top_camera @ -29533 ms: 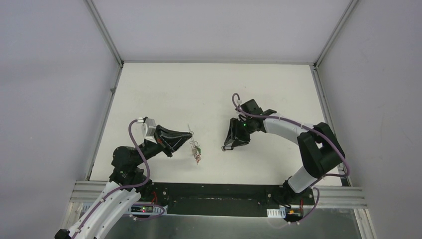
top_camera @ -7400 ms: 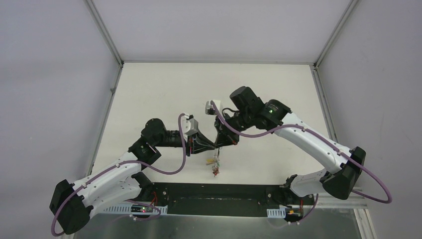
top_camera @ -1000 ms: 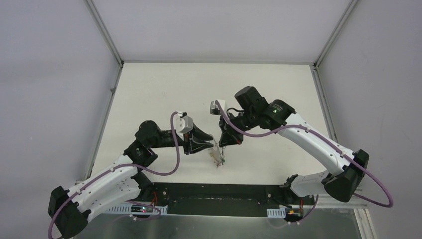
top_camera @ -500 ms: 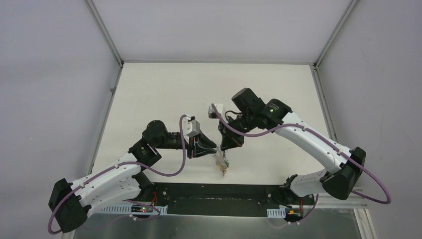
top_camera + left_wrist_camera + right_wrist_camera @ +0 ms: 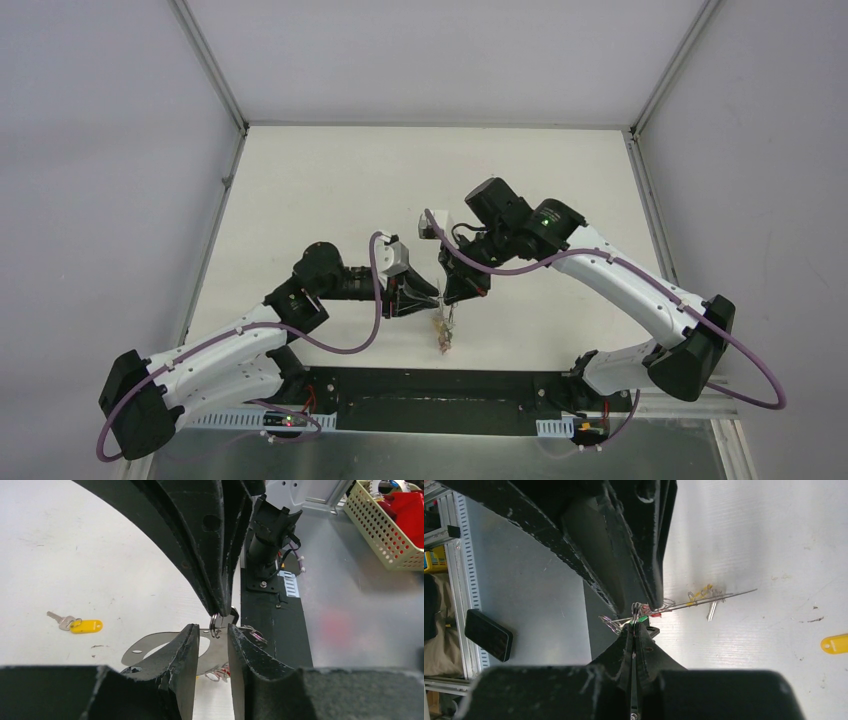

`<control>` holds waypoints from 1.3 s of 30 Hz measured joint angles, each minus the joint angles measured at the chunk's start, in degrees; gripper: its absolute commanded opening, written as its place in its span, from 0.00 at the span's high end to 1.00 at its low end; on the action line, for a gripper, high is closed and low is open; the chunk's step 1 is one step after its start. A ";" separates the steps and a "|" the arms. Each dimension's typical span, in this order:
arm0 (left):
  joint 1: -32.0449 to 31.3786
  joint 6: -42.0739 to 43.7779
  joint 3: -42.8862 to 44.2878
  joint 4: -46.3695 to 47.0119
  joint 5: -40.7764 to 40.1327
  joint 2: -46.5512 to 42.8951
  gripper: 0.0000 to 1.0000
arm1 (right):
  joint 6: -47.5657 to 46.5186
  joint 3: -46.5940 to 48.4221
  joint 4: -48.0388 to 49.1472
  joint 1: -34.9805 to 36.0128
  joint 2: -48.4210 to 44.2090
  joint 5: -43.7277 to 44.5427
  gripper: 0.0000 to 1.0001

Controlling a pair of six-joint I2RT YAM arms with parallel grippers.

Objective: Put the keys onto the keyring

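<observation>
The keyring [image 5: 150, 650], a thin flat grey loop, hangs in the air between both arms and shows edge-on as a thin line [image 5: 724, 596] in the right wrist view. My left gripper [image 5: 210, 629] is open at its band, jaws a little apart. My right gripper [image 5: 634, 622] comes in from the other side, shut on the small ring of a green-tagged key [image 5: 642, 618] right at the loop. Several keys [image 5: 443, 336] with red and yellow tags dangle below. In the top view the left gripper [image 5: 428, 298] and right gripper [image 5: 448, 294] almost touch. A yellow-tagged key [image 5: 85, 626] lies apart on the table.
The black base plate [image 5: 275, 625] and the right arm's base [image 5: 267, 540] sit in front of the hanging keys. Off the table stand a cream basket [image 5: 387, 527] with red items and a black phone [image 5: 489, 635]. Metal rails [image 5: 430, 385] run along the near edge.
My left gripper has moved right, closing in on the right gripper, and its jaws have opened slightly. The hanging keys have swung a little lower and to the right.
</observation>
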 measured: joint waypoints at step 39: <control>-0.74 -1.75 -7.54 7.82 -10.47 -9.42 1.00 | 5.38 -8.37 17.14 -1.25 -9.73 -0.02 0.48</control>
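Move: The small wire rings pinched in the right fingertips sit between the open left fingertips, about 1 cm to the right of the left hand and 1 cm left of and below the right one. From the left hand, the grey metal keyring hangs some 5 cm below and 2 cm ahead, level left-right. The loose yellow-tagged key lies on the table roughly 18 cm ahead, 6 cm right and 23 cm below. Hold the left gripper nearly still and shut it on the wire rings, while the right keeps its pinch and eases about 1 cm left. With the left grip shut, open the right fingers about halfway to let go and lift them about 2.5 cm, tips tilting up. Draw the held rings about 2 cm left, rising as well, turning the left wrist some 10 degrees counter-clockwise. ##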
